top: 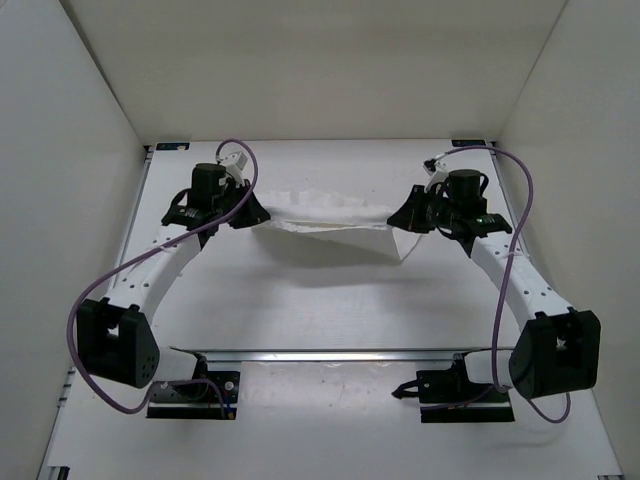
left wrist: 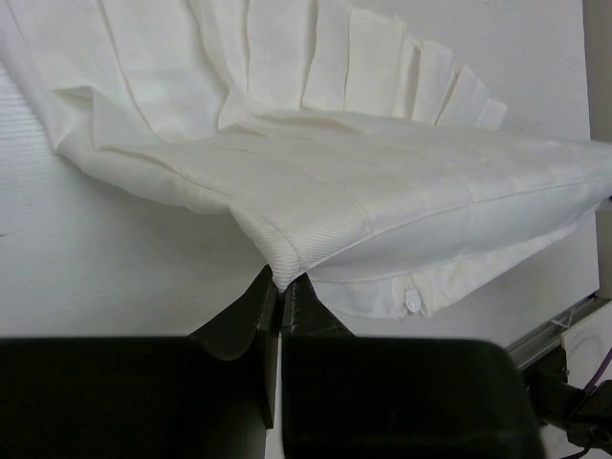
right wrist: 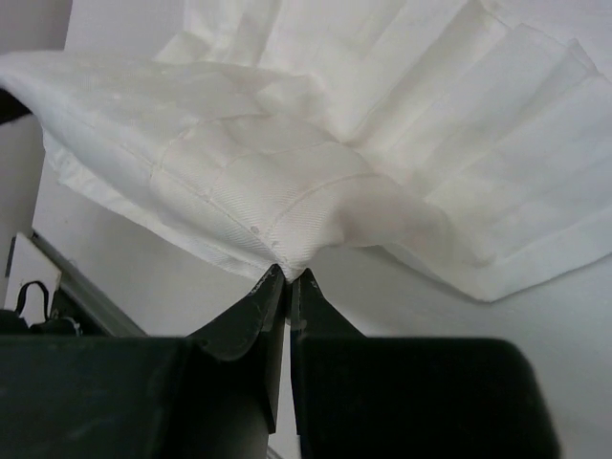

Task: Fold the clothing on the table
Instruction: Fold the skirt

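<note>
The clothing [top: 330,215] is a thin white pleated garment stretched between my two grippers above the middle of the table [top: 320,310]. Its far part rests on the table in fanned pleats [left wrist: 316,57]. My left gripper [top: 262,214] is shut on the garment's left corner [left wrist: 283,277], where a ribbed band with a small button [left wrist: 413,302] shows. My right gripper [top: 396,218] is shut on the right corner [right wrist: 287,270]. The near edge of the garment sags between them and casts a shadow on the table.
White walls [top: 60,200] close in the table on three sides. A metal rail [top: 330,354] crosses the near part of the table between the arm bases. Purple cables [top: 240,160] loop over both arms.
</note>
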Robot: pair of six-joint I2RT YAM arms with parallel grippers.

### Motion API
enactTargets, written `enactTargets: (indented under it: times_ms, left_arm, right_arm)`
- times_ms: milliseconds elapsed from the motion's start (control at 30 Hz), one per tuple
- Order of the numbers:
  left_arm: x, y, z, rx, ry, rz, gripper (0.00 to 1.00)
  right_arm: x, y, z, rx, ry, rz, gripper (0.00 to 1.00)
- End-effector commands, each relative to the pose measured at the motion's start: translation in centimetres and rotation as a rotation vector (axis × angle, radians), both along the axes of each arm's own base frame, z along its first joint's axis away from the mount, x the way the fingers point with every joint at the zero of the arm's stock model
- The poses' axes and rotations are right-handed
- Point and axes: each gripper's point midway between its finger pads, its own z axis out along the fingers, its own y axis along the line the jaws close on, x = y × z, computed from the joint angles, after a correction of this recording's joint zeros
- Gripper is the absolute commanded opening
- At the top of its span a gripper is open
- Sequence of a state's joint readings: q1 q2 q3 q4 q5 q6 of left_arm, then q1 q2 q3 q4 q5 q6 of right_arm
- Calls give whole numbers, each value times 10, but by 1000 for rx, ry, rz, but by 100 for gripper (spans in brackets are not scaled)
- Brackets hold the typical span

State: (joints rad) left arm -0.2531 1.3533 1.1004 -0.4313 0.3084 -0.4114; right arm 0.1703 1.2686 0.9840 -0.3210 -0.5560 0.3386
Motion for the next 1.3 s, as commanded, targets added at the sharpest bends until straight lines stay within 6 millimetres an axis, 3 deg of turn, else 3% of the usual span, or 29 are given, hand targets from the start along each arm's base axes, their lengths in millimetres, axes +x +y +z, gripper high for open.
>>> enactTargets:
  times_ms: [0, 67, 133, 233, 333, 400, 467, 600, 633, 700, 767, 833, 867, 933, 967, 1000, 1067, 1133, 1167, 1200, 1233, 1267]
  left_arm:
    - [0, -8, 9, 7, -61, -15, 0]
    - [-14, -9, -2, 2, -23, -29, 0]
    - [-34, -10, -22, 6, 33, -42, 0]
    - [-60, -6, -39, 7, 82, -50, 0]
    - [-84, -5, -46, 2, 127, -68, 0]
    - [-104, -5, -41, -3, 129, -84, 0]
    - [-122, -5, -39, -3, 139, -96, 0]
    - [-154, -2, -30, -63, 160, -106, 0]
    - [-153, 1, -26, -63, 155, -94, 0]
    - [-146, 4, -23, -58, 150, -73, 0]
    - [-127, 8, -15, -65, 136, -34, 0]
    - [-106, 7, -20, -70, 175, -9, 0]
    - [-92, 7, -12, -77, 149, 6, 0]
    - [-63, 7, -20, -58, 172, 34, 0]
    - [-49, 8, -12, -59, 144, 49, 0]
    - [-35, 10, -23, -58, 174, 69, 0]
    - [-16, 10, -31, -75, 202, 91, 2]
    - [0, 12, -53, -59, 241, 99, 27]
    - [7, 12, -58, -53, 250, 100, 57]
    - [14, 15, -57, -43, 246, 111, 81]
    - [18, 17, -64, -23, 257, 108, 91]
    - [27, 17, -57, -21, 240, 104, 98]
  right_arm:
    - [31, -17, 31, -49, -144, -48, 0]
    - [29, -18, 31, -36, -115, -35, 0]
    - [16, -10, 24, -19, -82, -5, 0]
    - [-22, 1, -14, -32, -8, 19, 0]
    - [-64, 11, -35, 17, 70, 51, 1]
    - [-93, 17, -53, 30, 133, 69, 0]
    - [-112, 21, -40, 19, 89, 88, 0]
    - [-117, 1, -22, 39, 81, 54, 0]
    - [-121, 1, -20, 58, 99, 68, 0]
    - [-113, -4, -20, 40, 86, 61, 0]
    - [-101, 1, -14, 21, 47, 74, 0]
    - [-84, 7, -6, 24, 22, 83, 0]
    - [-69, 10, -4, 35, 26, 86, 1]
    - [-34, 9, -10, 25, 40, 82, 0]
    - [-25, 10, -12, 20, 45, 83, 0]
    - [-8, 11, -15, 18, 51, 83, 2]
    - [20, 10, -22, 11, 61, 76, 14]
    - [51, 14, -27, 5, 51, 84, 33]
    - [63, 9, -29, -18, 44, 47, 44]
    - [71, 7, -36, -24, 56, 37, 48]
    - [80, 6, -32, -10, 57, 29, 49]
    - [85, 3, -26, -6, 46, 15, 52]
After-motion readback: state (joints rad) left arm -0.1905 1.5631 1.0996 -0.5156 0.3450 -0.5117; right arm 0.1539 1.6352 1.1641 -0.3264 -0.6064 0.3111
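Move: The skirt's hem end, where the waistband is headed, lies flat on the table. Its middle is about 8 cm ahead, 13 cm right and 16 cm below the left hand, which keeps hold of the left waistband corner. From the right hand, still shut on the other corner, it is about 9 cm ahead, 14 cm left and 17 cm down. A loose side corner spreads about 4 cm back and 5 cm right of the right hand, some 16 cm below. The skirt's waistband, still pinched at both corners, is swung back towards the bases by some 14 cm, dipping and partly rising again, then swept forward just as far or farther (the right hand some 17 cm) and down beside the hem end. Both hands tip down 10–20 degrees and open at the very end, the left wide, the right about half, letting go. ##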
